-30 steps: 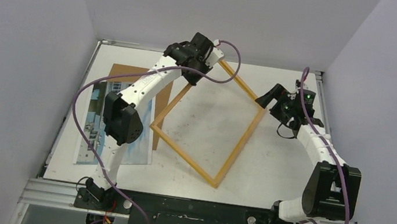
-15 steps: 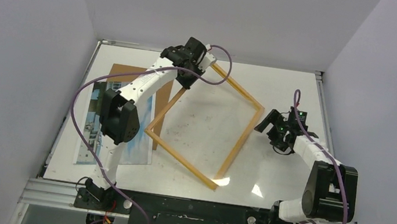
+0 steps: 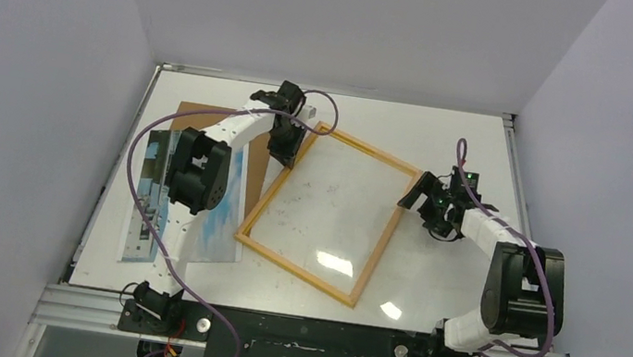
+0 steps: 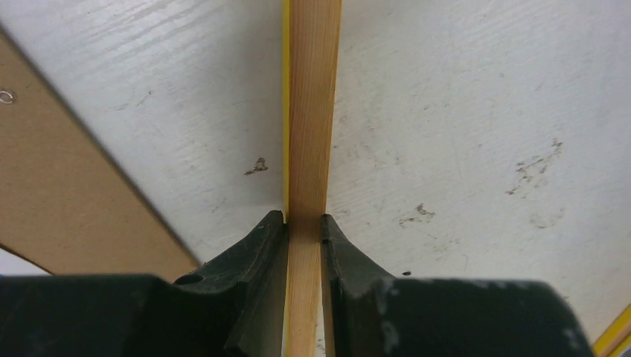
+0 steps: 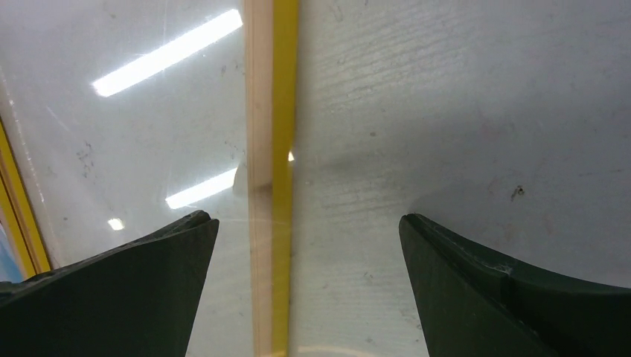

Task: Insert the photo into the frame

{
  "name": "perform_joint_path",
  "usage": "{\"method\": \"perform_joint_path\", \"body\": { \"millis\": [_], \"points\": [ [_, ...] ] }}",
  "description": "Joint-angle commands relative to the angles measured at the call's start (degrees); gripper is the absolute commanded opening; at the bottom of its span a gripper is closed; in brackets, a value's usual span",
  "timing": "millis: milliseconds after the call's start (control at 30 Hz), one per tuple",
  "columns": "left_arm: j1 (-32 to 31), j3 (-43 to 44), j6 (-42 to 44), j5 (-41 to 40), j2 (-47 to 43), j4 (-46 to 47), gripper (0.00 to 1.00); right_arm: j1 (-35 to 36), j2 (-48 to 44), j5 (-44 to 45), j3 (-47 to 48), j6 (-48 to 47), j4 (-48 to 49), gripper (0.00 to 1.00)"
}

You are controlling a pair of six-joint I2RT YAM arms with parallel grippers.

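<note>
The frame (image 3: pixel 295 271) lies flat in the middle of the table with its pale wood back up and its glass pane reflecting the ceiling lights. My left gripper (image 3: pixel 287 148) is shut on the frame's left rail (image 4: pixel 309 111) near the far corner, one finger on each side of it (image 4: pixel 303 219). My right gripper (image 3: pixel 410 195) stands open low over the right rail (image 5: pixel 271 149), which runs between its fingers (image 5: pixel 305 222) untouched. The photo (image 3: pixel 141 201) lies picture side up at the table's left, partly hidden by my left arm.
A brown fibreboard backing panel (image 3: pixel 209 121) lies at the far left, partly under the photo and next to the frame's left rail (image 4: pixel 67 193). White walls close in the table (image 3: pixel 448 281) on three sides. The arm bases stand at the near edge.
My left gripper has brought the frame down from a raised, tilted hold to lie flat on the table. The right gripper drew back from the frame's corner, then returned low over the right rail.
</note>
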Motion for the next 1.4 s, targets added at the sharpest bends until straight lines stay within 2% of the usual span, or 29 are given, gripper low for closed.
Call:
{"method": "perform_joint_path", "body": {
  "millis": [0, 200, 400, 533, 633, 767, 967, 1167, 1367],
  "points": [
    [-0.9, -0.6, -8.3, 9.2, -0.4, 7.7, 0.0, 0.6, 2.2, 0.5, 2.4, -0.7, 1.6, 1.0],
    [0.2, -3.2, -13.2, 15.9, -0.1, 11.4, 0.01, 1.0, 3.9, 0.4, 3.7, -0.7, 1.9, 1.0],
    [3.1, -3.9, -11.2, 16.9, -4.8, 9.8, 0.31, 2.9, 4.2, 1.0, 6.3, -0.6, 0.7, 1.0],
    [5.4, -3.9, -7.0, 14.7, -10.7, 7.9, 0.42, 3.1, 4.3, 1.1, 6.6, -1.0, 0.2, 1.0],
    [4.0, -6.5, -4.5, 15.8, -15.7, 9.4, 0.52, 3.1, 4.5, 1.1, 6.1, -1.0, 0.4, 1.0],
    [-1.1, -7.6, -3.3, 18.9, -16.5, 10.7, 0.53, 3.1, 4.7, 1.0, 5.6, -0.5, 1.1, 1.0],
    [-7.6, -6.3, -5.6, 25.5, -9.0, 11.7, 0.54, 3.0, 4.4, 1.0, 5.4, -0.5, 1.1, 1.0],
    [-8.9, -2.7, -9.0, 30.2, -2.0, 12.5, 0.56, 3.0, 4.2, 0.1, 5.2, -0.1, 1.6, 1.0],
    [-9.2, -2.8, -13.0, 36.9, -0.1, 17.0, 0.55, 2.8, 3.8, -0.8, 5.0, -0.1, 1.7, 1.0]
  ]
}}
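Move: The left hand already pinches the frame's left bar. The clear sheet's left edge, inside the frame, lies roughly 15 cm to its right and 8 cm back, about 1 cm lower; the backing board is some 15 cm left and 5 cm back, the photo about 21 cm left and 12 cm back. The open right hand has the sheet's edge some 19 cm to its left, level forward, with the frame's right bar just 2 cm left, both about 2 cm lower. Still pinching the frame's left bar, the left hand drags it about 3 cm right, then opens and lets go, rises some 12 cm, arcs right and back over the bar and comes down inside the frame close to the clear sheet's left edge, fingers half open and tilted some 30 degrees to point more rightward. The right hand, wide open, edges 3 cm forward and slightly left and up beside the right bar, then stays. ##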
